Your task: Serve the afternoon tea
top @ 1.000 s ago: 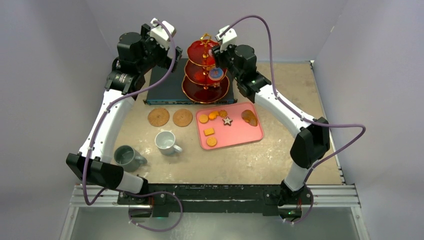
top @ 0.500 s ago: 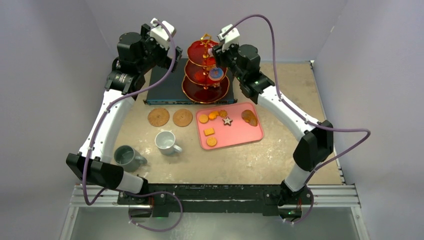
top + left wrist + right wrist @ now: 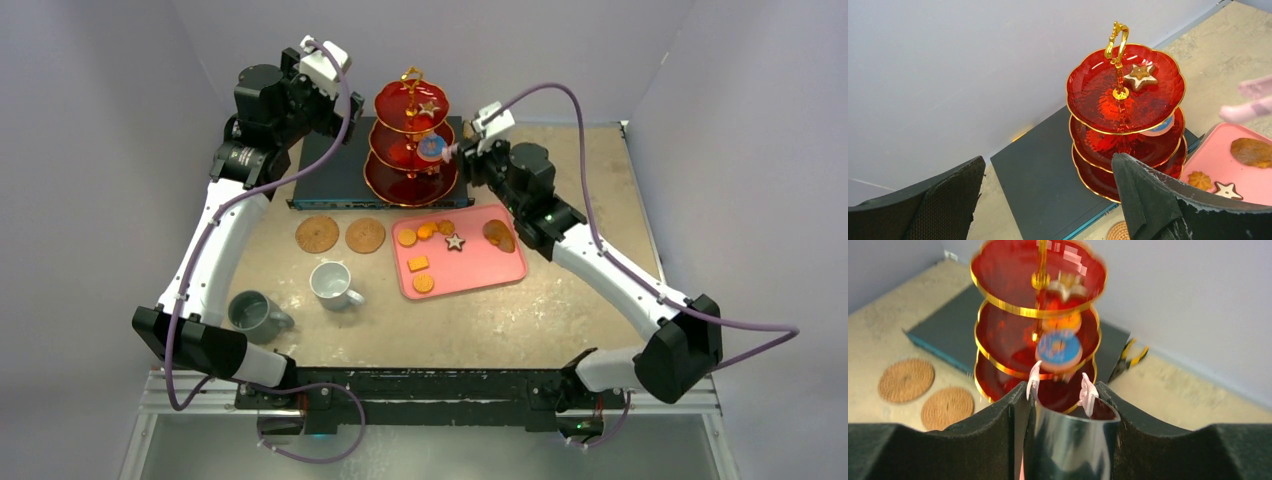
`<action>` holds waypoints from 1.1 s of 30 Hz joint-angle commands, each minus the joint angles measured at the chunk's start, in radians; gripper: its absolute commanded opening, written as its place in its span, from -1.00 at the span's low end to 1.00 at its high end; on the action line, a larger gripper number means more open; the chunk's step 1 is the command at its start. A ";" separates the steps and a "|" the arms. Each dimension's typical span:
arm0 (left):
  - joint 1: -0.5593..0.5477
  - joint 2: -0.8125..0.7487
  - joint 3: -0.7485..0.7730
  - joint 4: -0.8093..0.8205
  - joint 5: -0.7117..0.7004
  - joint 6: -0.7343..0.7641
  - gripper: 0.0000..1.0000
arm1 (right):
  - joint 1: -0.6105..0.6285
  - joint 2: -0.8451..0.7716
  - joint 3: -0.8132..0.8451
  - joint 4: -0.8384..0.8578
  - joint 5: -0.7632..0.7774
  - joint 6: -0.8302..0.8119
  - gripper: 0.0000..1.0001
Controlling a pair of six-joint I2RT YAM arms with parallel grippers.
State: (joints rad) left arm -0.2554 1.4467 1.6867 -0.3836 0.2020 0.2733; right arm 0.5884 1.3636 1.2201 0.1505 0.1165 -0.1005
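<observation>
The red three-tier stand (image 3: pixel 411 140) (image 3: pixel 1125 100) (image 3: pixel 1038 315) stands on the dark box at the back. A star pastry (image 3: pixel 430 106) (image 3: pixel 1140 75) lies on its top tier and a blue doughnut (image 3: pixel 432 147) (image 3: pixel 1059 349) on the middle tier. My right gripper (image 3: pixel 468 155) (image 3: pixel 1065 395) is shut on metal tongs (image 3: pixel 1068 440); their pink tips stand apart and empty just right of the stand. Several pastries (image 3: pixel 425 250) lie on the pink tray (image 3: pixel 480 270). My left gripper (image 3: pixel 318 108) (image 3: pixel 1048 165) hangs open and empty, left of the stand.
Two cork coasters (image 3: pixel 317 233) (image 3: pixel 365 235) lie left of the tray. Nearer me stand a white mug (image 3: pixel 332 284) and a grey mug (image 3: pixel 255 313). The flat dark box (image 3: pixel 335 175) is under the stand. Yellow-handled pliers (image 3: pixel 1128 357) lie to the right of the stand.
My right gripper with the tongs has drawn back from over the stand's top tier, to the right and lower. The star pastry now shows on that tier. The left arm has not moved.
</observation>
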 commanded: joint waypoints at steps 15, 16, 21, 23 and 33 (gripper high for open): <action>0.007 -0.006 0.023 0.017 -0.030 -0.026 0.99 | 0.042 -0.092 -0.407 0.092 -0.028 0.192 0.02; 0.008 -0.006 0.023 0.018 -0.029 -0.025 0.99 | 0.044 -0.085 -0.420 0.104 -0.028 0.195 0.02; 0.006 -0.006 0.033 0.018 -0.023 -0.025 0.99 | 0.054 -0.052 -0.472 0.166 0.002 0.200 0.03; 0.007 -0.008 0.037 0.019 -0.020 -0.025 0.99 | 0.056 -0.039 -0.488 0.190 0.014 0.203 0.04; 0.006 -0.006 0.037 0.019 -0.015 -0.024 0.99 | 0.068 0.024 -0.528 0.252 0.034 0.213 0.04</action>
State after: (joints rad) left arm -0.2554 1.4467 1.6867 -0.3836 0.1791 0.2703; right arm 0.6483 1.3830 0.7002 0.3191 0.1211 0.0986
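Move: The right hand, holding the open tongs, has the white star cookie on the pink tray about 33 cm below it, roughly 4 cm to its left and 1 cm back. The flower cookie is some 3 cm ahead and 6 cm left, the brown pastry level with the hand and about 7 cm right, and the tiered stand's middle 16 cm ahead, 13 cm left and 16 cm down. From the left hand, the star lies around 25 cm right, 4 cm back and 39 cm below. From beside the tiered stand the right hand sinks about 22 cm towards the white star cookie on the pink tray, quickly for the first two thirds and slower after, drawing back some 6 cm as it goes. The wrist tips the tongs about 25 degrees downward, most of it early in the drop, while the fingers keep their half-open hold and the spread tongs tips come down over the star without visibly touching it. ##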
